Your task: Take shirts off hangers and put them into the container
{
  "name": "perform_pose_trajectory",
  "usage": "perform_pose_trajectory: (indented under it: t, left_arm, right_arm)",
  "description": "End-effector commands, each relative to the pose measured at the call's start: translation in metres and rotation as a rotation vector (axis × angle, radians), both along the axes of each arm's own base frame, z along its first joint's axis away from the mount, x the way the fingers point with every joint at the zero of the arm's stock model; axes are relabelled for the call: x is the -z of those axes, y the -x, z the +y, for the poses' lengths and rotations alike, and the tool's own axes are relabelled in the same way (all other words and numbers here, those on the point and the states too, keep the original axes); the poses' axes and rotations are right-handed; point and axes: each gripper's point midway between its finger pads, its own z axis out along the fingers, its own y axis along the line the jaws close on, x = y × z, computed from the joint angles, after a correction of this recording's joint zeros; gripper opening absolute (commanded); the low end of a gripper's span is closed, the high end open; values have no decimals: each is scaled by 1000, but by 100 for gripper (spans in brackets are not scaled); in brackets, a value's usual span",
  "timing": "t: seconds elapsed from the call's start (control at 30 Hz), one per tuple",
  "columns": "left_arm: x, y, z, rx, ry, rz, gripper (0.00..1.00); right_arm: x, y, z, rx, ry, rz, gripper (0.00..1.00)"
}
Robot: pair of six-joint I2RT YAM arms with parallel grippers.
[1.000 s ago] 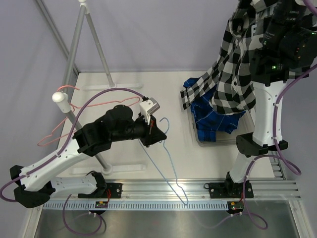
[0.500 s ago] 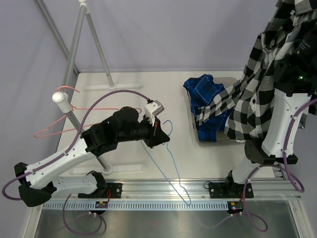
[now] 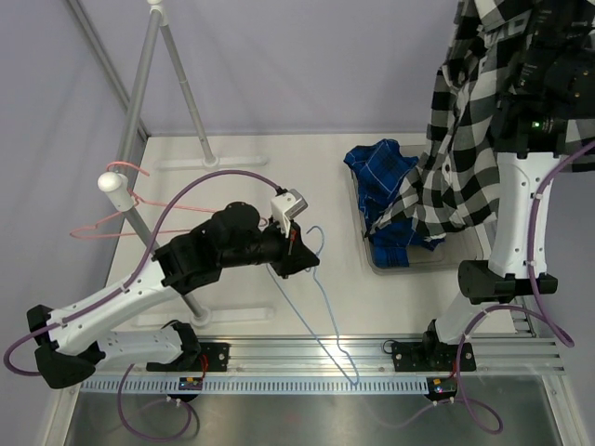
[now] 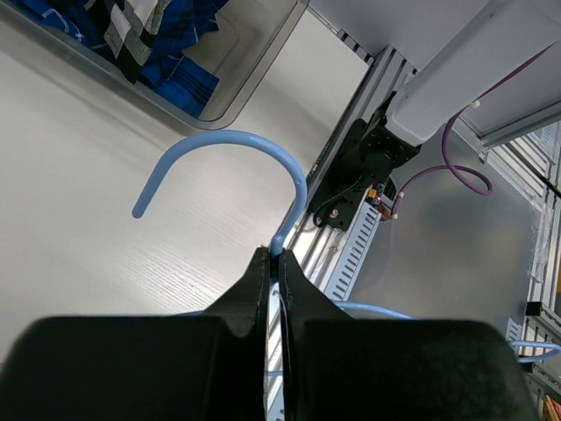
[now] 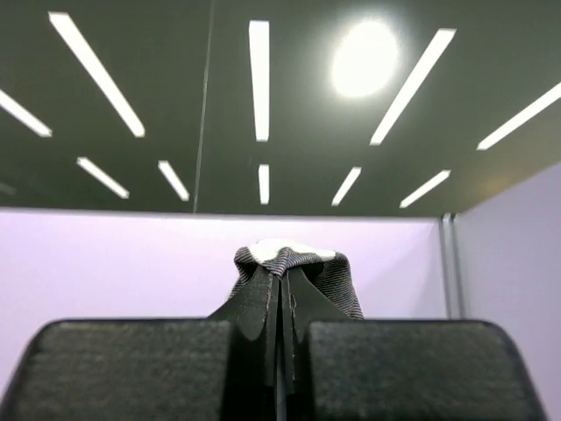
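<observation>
The black, white and grey checked shirt [image 3: 456,177] hangs from high at the top right, its lower edge draped over the blue plaid shirt [image 3: 381,172] in the see-through container [image 3: 370,262]. My right gripper [image 5: 280,282] points up at the ceiling, shut on a fold of the checked shirt [image 5: 298,259]. My left gripper [image 3: 299,253] sits mid-table, shut on the neck of the bare light-blue hanger [image 3: 321,307], whose hook [image 4: 237,140] curls just beyond the fingertips. The left wrist view shows the container's corner [image 4: 254,74]. The pink hanger [image 3: 116,223] hangs empty on the rack pole.
The white rack pole with its round knob [image 3: 113,183] crosses above the left arm, and its grey legs [image 3: 177,84] rise at the back left. An aluminium rail [image 3: 372,358] runs along the near edge. Purple walls close the back and left.
The right arm swung the checked shirt to the right, then back left above the container. The left gripper shifted slightly right with the light-blue hanger, then held still.
</observation>
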Motion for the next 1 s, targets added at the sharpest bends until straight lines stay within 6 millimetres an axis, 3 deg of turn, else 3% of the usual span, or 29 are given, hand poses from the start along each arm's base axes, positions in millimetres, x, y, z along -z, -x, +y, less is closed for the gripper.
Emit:
perform_pose_trajectory:
  t: [0.0, 0.13, 0.17, 0.37, 0.53, 0.73, 0.83, 0.97]
  left_arm:
    - [-30, 3, 3, 5, 95, -53, 0]
    - [-34, 5, 8, -2, 103, -57, 0]
    - [-34, 6, 9, -3, 103, -57, 0]
    - [-35, 6, 19, -28, 95, -66, 0]
    - [-41, 8, 24, -39, 111, -73, 0]
    - [-47, 10, 32, -56, 130, -80, 0]
    - [-49, 8, 36, -74, 124, -89, 0]
    - [-54, 9, 38, -79, 132, -84, 0]
  right_arm:
    - [16, -12, 23, -62, 32, 64, 0]
    - [45, -43, 32, -70, 27, 147, 0]
    - [61, -57, 28, -60, 4, 190, 0]
    - [108, -71, 27, -86, -57, 269, 0]
    - [141, -62, 24, -99, -124, 309, 0]
    - [198, -32, 18, -160, -219, 396, 0]
    - [237, -18, 12, -168, -279, 478, 0]
    - [300, -23, 8, -176, -373, 631, 0]
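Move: The container, where the black-and-white checked shirt in the right gripper is going, lies about 13 cm ahead of that gripper, 3 cm to its right and 78 cm below. The blue shirt already in it lies roughly 13 cm ahead and 2 cm left. From the left gripper, holding the bare blue hanger, the rack's near end is some 35 cm left, 2 cm back and 30 cm higher; the container is about 33 cm ahead and 34 cm right. Swing the right gripper forward about 14 cm while sinking, then draw it back nearly as far as it keeps dropping, some 26 cm down in all; tip the fingers forward about 30 degrees and keep them shut on the checked shirt, lowering it into the container. Meanwhile ease the left gripper a few centimetres left and up towards the rack, still gripping the blue hanger. ##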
